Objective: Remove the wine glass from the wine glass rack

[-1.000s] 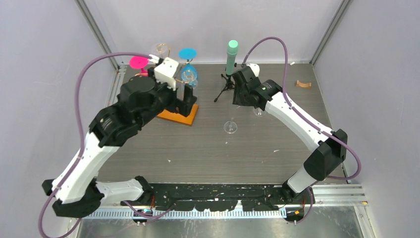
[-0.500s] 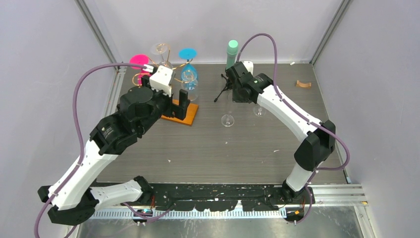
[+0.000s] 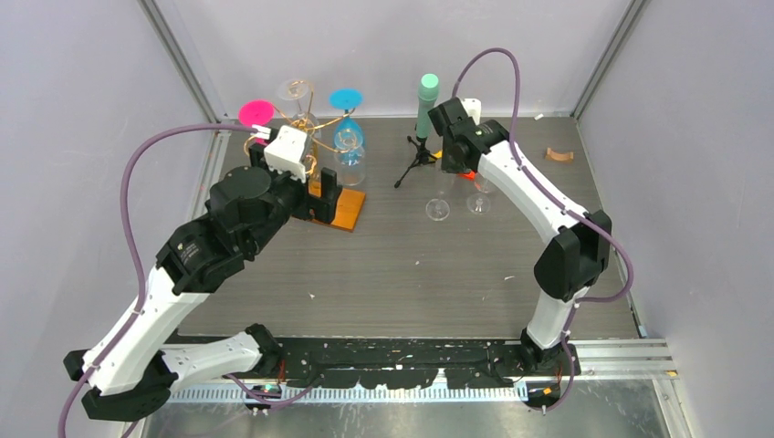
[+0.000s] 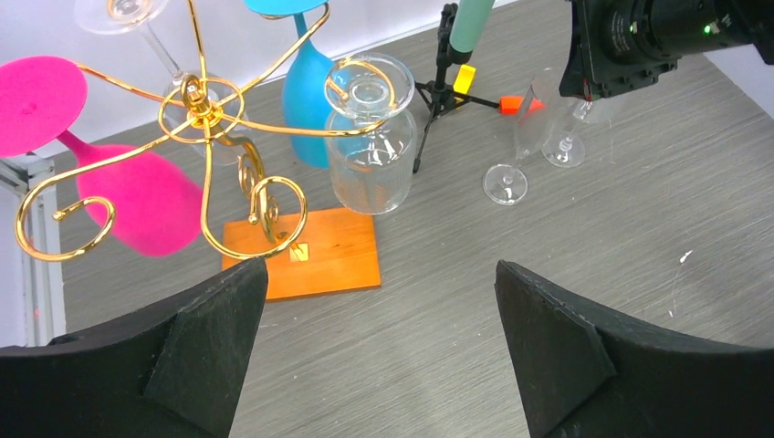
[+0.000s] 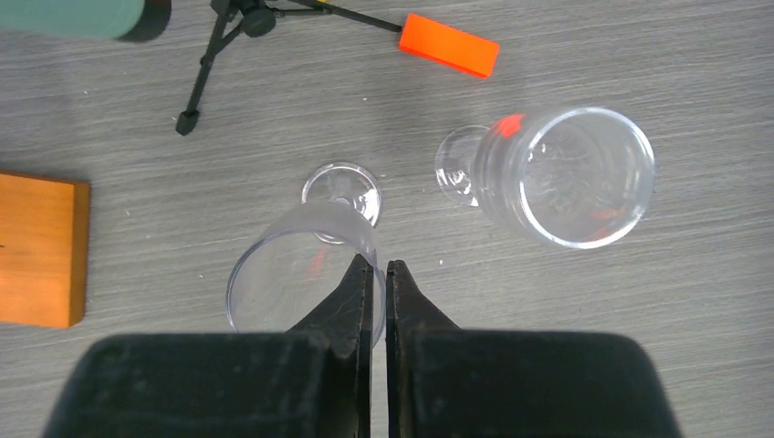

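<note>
The wine glass rack, gold wire on an orange wooden base, stands at the back left. From it hang a clear wine glass, a pink one, a blue one and another clear one. My left gripper is open in front of the base, holding nothing. My right gripper is shut on the rim of a clear wine glass off the rack, foot on the table. A second clear glass stands beside it.
A mint-green cylinder on a black tripod stands just left of my right wrist. A small orange block lies by the tripod's feet. A brown curved piece lies at the back right. Walls enclose the table on three sides.
My right gripper has shut on the clear glass's rim and carried it back and right, next to the other glass. The left arm has drawn back leftward from the rack, still open.
</note>
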Controlling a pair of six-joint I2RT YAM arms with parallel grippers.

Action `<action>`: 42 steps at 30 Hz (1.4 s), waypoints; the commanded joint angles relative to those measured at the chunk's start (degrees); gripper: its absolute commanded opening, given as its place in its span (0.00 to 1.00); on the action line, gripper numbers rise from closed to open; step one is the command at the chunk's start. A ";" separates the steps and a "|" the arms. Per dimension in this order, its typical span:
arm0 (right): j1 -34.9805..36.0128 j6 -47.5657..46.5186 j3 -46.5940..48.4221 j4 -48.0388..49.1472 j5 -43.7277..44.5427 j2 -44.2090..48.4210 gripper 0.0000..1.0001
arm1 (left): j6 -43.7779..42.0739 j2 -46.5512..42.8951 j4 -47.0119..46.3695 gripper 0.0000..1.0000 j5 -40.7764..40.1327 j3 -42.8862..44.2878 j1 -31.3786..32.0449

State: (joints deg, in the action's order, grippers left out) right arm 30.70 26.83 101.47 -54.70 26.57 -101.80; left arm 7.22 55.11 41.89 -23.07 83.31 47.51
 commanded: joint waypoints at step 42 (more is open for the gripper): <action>5.85 34.75 -18.17 59.94 -38.36 17.47 0.64 | 8.08 2.31 -4.91 1.00 13.95 0.87 -14.51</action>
State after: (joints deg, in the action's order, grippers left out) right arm 34.20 54.11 83.26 -8.51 -11.27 -82.74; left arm 16.03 60.07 41.39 -11.42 85.10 33.23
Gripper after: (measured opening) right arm 0.638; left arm 0.994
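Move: The right fingers pinch the rim of an upright wine glass, its middle about 1 cm ahead, 2 cm left and 8 cm below. The rack's clear wine glass hangs level ahead, some 26 cm left and 2 cm up; the rack's post is 9 cm farther left and 3 cm farther out. The first glass stands 10 cm right, 2 cm ahead. From the left hand, the hanging glass is 16 cm ahead, 4 cm right, 17 cm below. Right hand releases the standing glass, rises about 17 cm and swings left towards the rack; left eases forward. ##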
